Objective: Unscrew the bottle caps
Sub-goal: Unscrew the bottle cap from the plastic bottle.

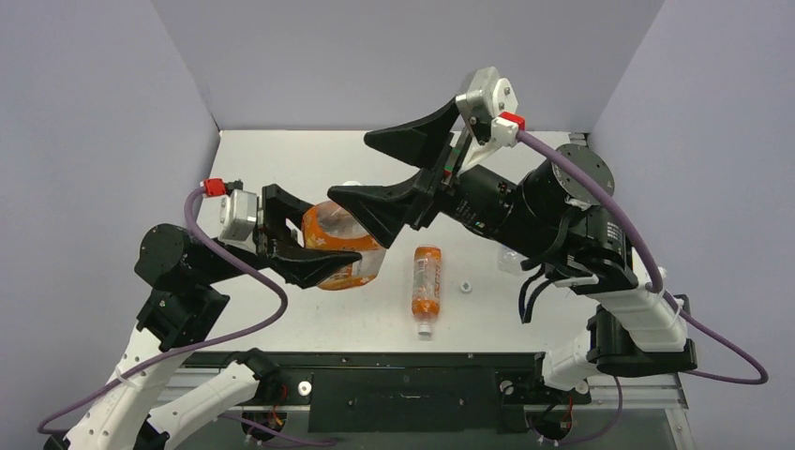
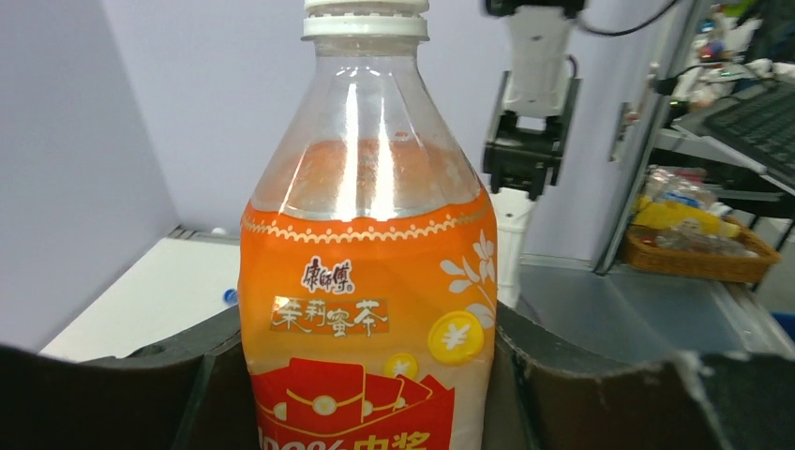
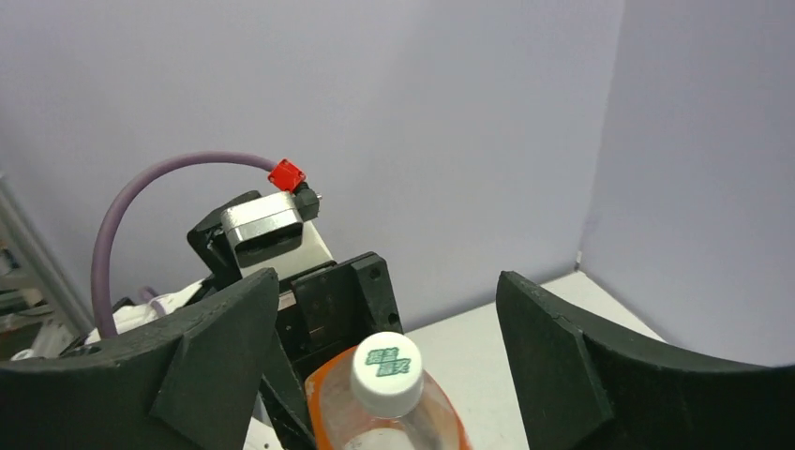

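My left gripper is shut on the wide orange bottle and holds it upright; in the left wrist view its fingers press both sides of the label. The bottle's white cap has a green mark on top and sits on the neck. My right gripper is open, above the cap, with one finger on each side and not touching it; it also shows in the top view. The slim orange bottle lies on the table with its white cap on.
A loose white cap lies right of the slim bottle. A small blue cap lies on the table behind the held bottle. A clear object is partly hidden under my right arm. Purple walls close three sides.
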You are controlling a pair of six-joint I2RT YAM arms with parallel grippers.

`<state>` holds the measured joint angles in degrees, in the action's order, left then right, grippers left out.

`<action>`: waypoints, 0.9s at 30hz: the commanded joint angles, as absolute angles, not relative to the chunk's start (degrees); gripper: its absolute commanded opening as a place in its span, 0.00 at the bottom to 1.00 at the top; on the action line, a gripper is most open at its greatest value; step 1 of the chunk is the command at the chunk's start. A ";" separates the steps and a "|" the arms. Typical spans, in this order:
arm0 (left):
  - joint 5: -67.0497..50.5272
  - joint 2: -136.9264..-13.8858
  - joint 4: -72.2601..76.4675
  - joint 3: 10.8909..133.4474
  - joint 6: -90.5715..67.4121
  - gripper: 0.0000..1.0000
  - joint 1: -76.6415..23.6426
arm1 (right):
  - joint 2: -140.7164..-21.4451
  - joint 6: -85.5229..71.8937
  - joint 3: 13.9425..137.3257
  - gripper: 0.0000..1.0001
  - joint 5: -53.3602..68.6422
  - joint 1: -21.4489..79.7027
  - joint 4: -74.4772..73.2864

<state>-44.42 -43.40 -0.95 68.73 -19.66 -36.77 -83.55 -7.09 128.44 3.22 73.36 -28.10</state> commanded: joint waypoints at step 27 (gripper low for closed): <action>-32.87 -43.10 -2.29 67.72 -13.71 0.00 -36.92 | -89.48 -8.90 132.66 0.00 -13.27 73.68 -31.66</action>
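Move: The white cap on the raised orange-label bottle lies just in front of the right fingertips: about 1 cm ahead, 3 cm left and 4 cm below that hand. The bottle's body is roughly 1 cm back, 3 cm left and 15 cm below the right hand, already held in the left gripper. From the left hand the cap stands some 12 cm above and about 2 cm ahead, with no clear sideways offset. The right hand goes forward 6 cm, down and left, pinching the cap, while the left carries the bottle forward. ##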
